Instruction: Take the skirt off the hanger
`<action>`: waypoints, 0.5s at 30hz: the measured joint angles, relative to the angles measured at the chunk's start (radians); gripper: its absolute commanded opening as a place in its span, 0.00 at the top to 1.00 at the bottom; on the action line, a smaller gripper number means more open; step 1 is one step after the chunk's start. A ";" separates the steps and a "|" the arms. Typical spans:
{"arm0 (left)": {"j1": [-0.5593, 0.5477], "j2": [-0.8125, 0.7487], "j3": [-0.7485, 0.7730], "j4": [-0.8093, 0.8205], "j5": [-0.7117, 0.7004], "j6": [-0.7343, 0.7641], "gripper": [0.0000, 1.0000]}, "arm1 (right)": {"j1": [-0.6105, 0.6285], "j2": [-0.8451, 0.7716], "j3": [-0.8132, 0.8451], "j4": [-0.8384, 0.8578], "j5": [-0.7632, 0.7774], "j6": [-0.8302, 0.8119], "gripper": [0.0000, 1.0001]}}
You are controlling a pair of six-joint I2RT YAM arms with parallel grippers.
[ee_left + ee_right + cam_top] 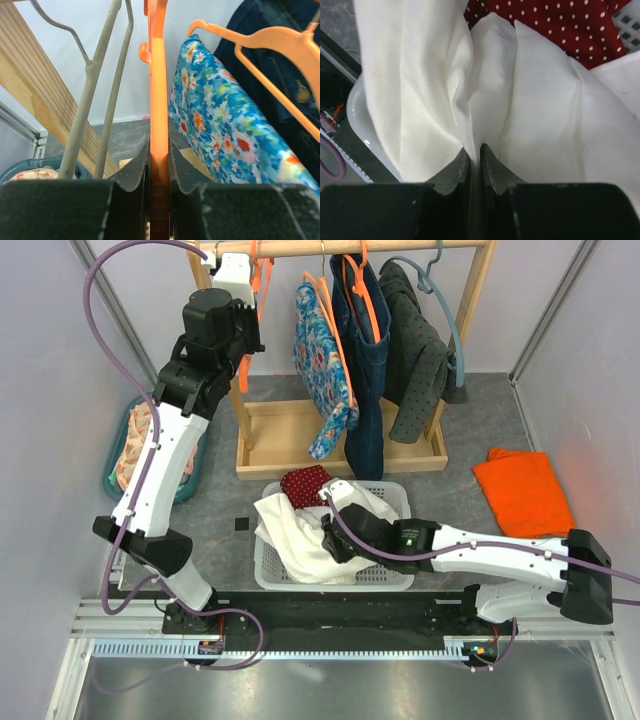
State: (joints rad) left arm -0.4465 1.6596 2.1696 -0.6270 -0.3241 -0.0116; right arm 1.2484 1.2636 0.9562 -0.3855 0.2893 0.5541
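The white skirt lies crumpled in and over the left side of a white basket at the near edge. My right gripper is shut on a fold of the skirt; the cloth is pinched between the fingertips of the right gripper. Up at the rack's left end, my left gripper is shut on a bare orange hanger. The left wrist view shows that hanger clamped edge-on in the left gripper.
A wooden rack carries a floral garment, a denim one and a dark dotted one. Red polka-dot cloth lies in the basket. An orange cloth lies right, a teal basin left.
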 measured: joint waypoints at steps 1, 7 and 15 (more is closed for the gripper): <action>0.004 0.010 0.005 0.000 0.000 0.000 0.98 | 0.000 0.006 -0.016 0.009 -0.004 0.011 0.83; 0.011 0.036 0.011 0.000 0.002 0.000 0.98 | -0.009 0.071 -0.111 0.040 -0.003 0.081 0.81; 0.011 0.006 -0.018 0.000 0.012 -0.001 0.22 | -0.102 0.238 -0.149 0.104 -0.028 0.199 0.77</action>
State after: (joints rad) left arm -0.4351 1.6661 2.1513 -0.6266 -0.3122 -0.0124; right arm 1.1461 1.5021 0.8074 -0.2817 0.2611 0.7528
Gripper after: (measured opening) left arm 0.606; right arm 0.212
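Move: The left gripper holds the empty orange hanger; the wooden rod is roughly 4 cm ahead of it and 14 cm above. The beige hanger is about 5 cm to its left, 2 ahead and 4 up; the blue floral skirt is some 12 cm right, level in depth and 12 lower. The right gripper holds the white shirt; the basket's middle is about 6 cm ahead, 1 right, 13 below, and the red dotted skirt 14 ahead, 5 left, 12 below. Push the right gripper down about 12 cm into the near half of the basket, easing a little to the right and tipping the fingers further down while keeping the white shirt pinched. Meanwhile ease the left gripper about a centimetre forward and down under the rod, hold there, then open its fingers wide to let go of the orange hanger. ##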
